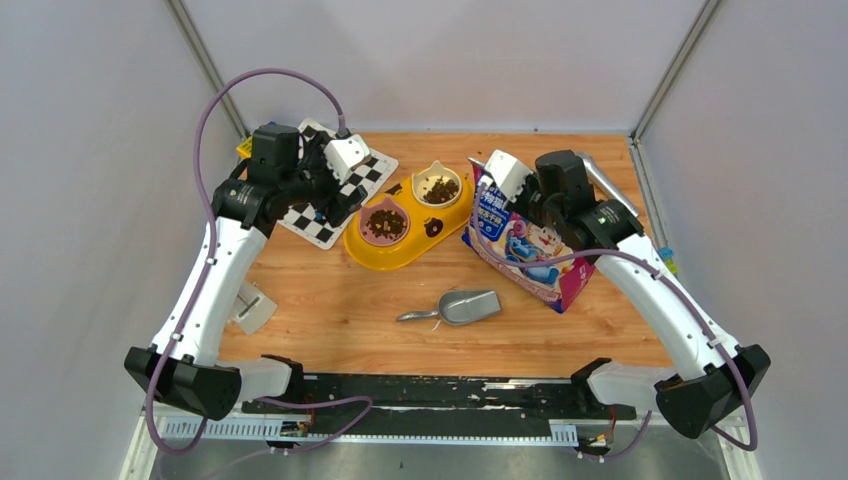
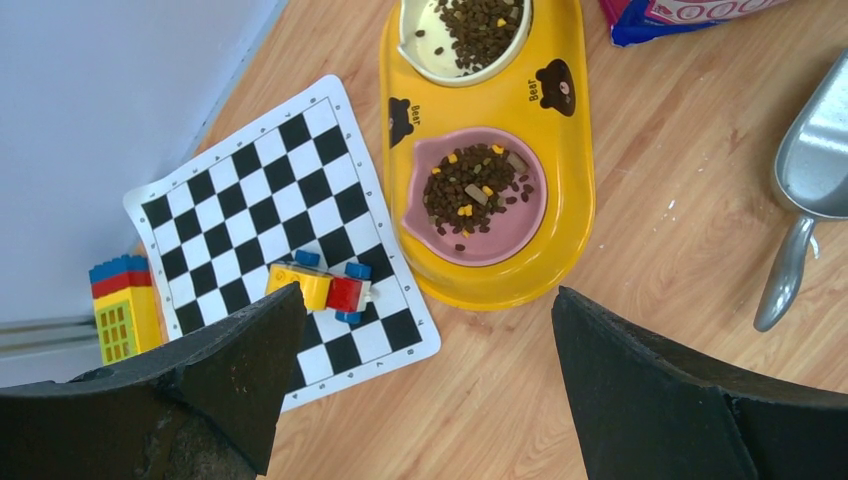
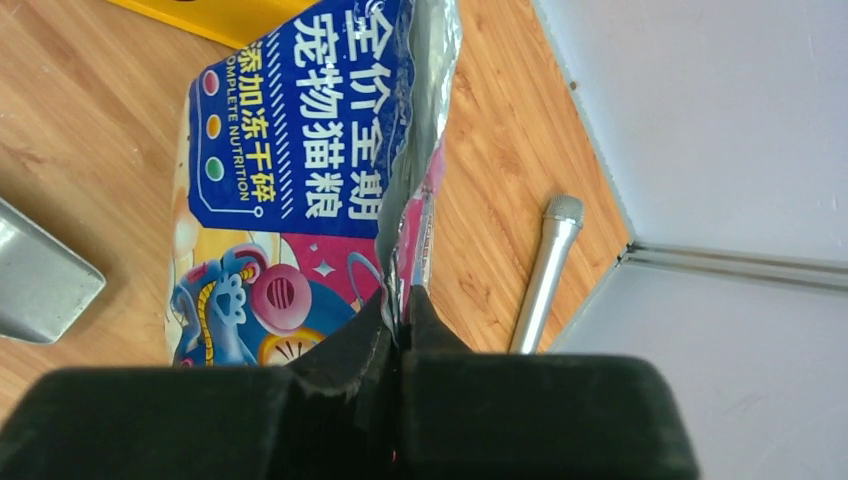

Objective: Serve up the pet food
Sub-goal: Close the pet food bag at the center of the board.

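Observation:
Brown pet food (image 2: pixel 475 195) lies in the pink bowl of the yellow feeder (image 2: pixel 570 200), and more of it (image 2: pixel 480 25) fills the white bowl. From above, both heaps (image 1: pixel 386 223) (image 1: pixel 438 189) show in the feeder (image 1: pixel 400 252). The blue-and-pink bag (image 1: pixel 530 250) stands to the right of it. My right gripper (image 3: pixel 400 300) is shut on the silver top edge of the bag (image 3: pixel 290 130). My left gripper (image 2: pixel 428 295) hangs open above the table, just to the left of the feeder, with nothing between its fingers. The grey scoop (image 1: pixel 462 307) lies on the table, apart from both grippers.
A chessboard mat (image 2: pixel 280 220) with a small toy car (image 2: pixel 320 288) lies left of the feeder, and a coloured block tower (image 2: pixel 125 305) stands by the wall. A metal rod (image 3: pixel 545 270) lies behind the bag near the back right corner. A white object (image 1: pixel 255 305) sits at the left edge.

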`<state>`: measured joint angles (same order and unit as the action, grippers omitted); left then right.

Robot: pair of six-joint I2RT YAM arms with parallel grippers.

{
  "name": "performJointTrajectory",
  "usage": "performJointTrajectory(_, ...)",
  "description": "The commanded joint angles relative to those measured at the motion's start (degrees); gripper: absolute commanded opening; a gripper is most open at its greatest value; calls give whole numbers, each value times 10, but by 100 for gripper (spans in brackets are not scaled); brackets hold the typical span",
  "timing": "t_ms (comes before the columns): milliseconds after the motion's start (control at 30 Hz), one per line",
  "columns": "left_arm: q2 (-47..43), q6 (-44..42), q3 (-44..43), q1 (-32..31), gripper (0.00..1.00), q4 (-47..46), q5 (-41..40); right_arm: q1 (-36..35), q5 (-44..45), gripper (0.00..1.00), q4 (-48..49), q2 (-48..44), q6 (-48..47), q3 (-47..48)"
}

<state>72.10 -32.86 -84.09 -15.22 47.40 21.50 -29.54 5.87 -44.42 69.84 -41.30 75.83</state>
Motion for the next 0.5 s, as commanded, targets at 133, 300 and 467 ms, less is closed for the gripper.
performJointTrajectory(133,-10,3,-2,5,100,-7,18,-6,16,0,59,-12,23,18)
performJointTrajectory(300,-5,3,-5,5,100,-8,21,-8,-21,39,33,-1,34,35)
performJointTrajectory(467,-6,4,-4,5,100,-8,21,-17,-28,53,48,24,45,51)
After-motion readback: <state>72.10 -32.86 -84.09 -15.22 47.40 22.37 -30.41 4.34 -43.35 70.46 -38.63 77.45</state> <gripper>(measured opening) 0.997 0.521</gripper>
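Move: The pet food bag stands right under the right gripper, its mouth edge already between the nearly shut fingers and running on forward-left; the bag's middle is about 2 cm back, 1 cm right and 13 cm below. The bowl tray lies some 23 cm left and 4 cm ahead, the scoop 15 cm left and 17 cm back, the microphone 20 cm right and 11 cm ahead, all about 25 cm lower. From the left gripper, the bag is roughly 35 cm right, 2 cm back and 16 cm down. Keep the right fingertips pinching the pet food bag's mouth edge and squeeze the last bit shut, staying nearly in place. Then open to about half, letting go of the edge, and shift some 1.5 cm left along the mouth while rising about 1 cm, with the edge still running between the fingers. ##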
